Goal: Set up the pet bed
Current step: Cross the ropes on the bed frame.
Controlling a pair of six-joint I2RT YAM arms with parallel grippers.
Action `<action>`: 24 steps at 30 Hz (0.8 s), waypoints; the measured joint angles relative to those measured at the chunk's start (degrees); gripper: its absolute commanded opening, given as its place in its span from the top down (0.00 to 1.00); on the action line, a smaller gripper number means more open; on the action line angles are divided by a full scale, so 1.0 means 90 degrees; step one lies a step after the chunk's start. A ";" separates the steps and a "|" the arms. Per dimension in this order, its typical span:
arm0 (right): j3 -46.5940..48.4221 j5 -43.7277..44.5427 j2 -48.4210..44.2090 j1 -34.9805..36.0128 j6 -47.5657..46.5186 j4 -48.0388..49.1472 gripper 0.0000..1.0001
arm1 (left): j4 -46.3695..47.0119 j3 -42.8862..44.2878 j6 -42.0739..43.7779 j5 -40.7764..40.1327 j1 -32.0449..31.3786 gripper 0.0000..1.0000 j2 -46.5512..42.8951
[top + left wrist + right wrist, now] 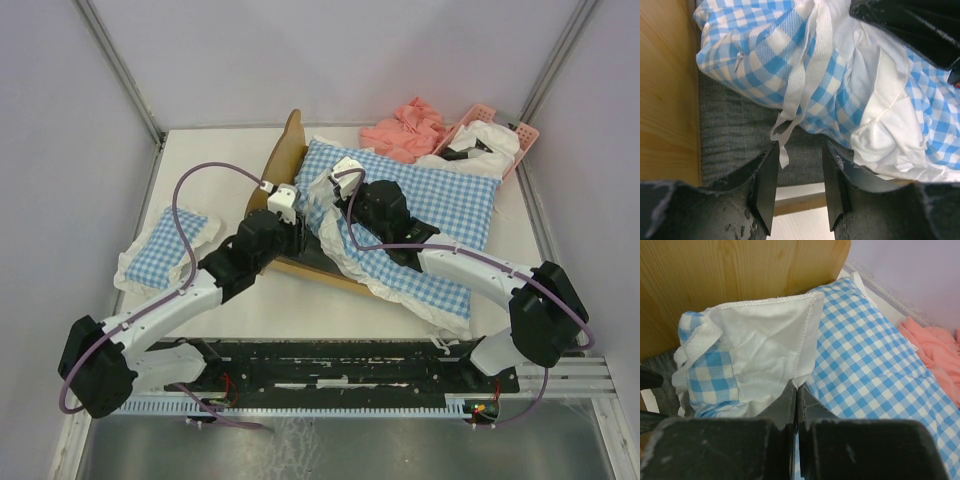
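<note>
The pet bed (288,150) stands mid-table, its wood headboard (740,270) upright and its grey fabric base (735,135) showing. A large blue-and-white checked cushion (445,205) lies partly over the bed, with its near corner bunched up. My right gripper (796,386) is shut on the cushion's white frill (765,335) at that corner, close to the headboard. My left gripper (800,150) hovers open over the grey base beside the wood side rail (665,100), with the end of a white tie strap between its fingers. The rest of the strap (790,125) dangles just ahead of its left fingertip.
A small checked cushion (165,243) lies at the left of the table. A pink cloth (405,130) and a pink plastic basket (500,135) holding white items sit at the back right. Metal corner posts and walls enclose the table.
</note>
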 measured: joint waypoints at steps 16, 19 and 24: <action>-0.0070 -0.0233 -0.0015 -0.0078 0.0204 0.0136 0.98 | -0.0085 0.0024 0.0233 -0.0158 0.0000 0.97 0.0151; -0.0073 -0.0347 -0.0015 -0.0097 0.0260 0.0175 0.98 | -0.0573 0.0053 0.0136 -0.0141 0.0000 0.97 -0.0362; -0.0075 -0.0648 -0.0012 -0.0100 0.0330 0.0180 0.98 | -0.1343 0.0155 -0.0049 -0.0109 0.0000 0.97 -0.0869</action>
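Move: The free end of the white rope hangs about 2 cm ahead of the half-open left fingers, 1 cm to their right and 1 cm below. From the left hand, the cover corner pinched by the right fingers is some 6 cm ahead, 6 cm right and 3 cm up; the headboard's middle lies about 11 cm ahead and 7 cm left. The rope end is roughly 4 cm back from the right hand, 6 cm left and 5 cm below. The rope's loose end is taken by the left hand, which eases about 2 cm forward and a little down until the rope lies between its fingers, and shuts on it. Holding that pinch, the left hand turns back, drawing the rope some 5 cm back and to the left and lifting slightly, away from the cover corner that the right fingers keep gripping almost in place. ##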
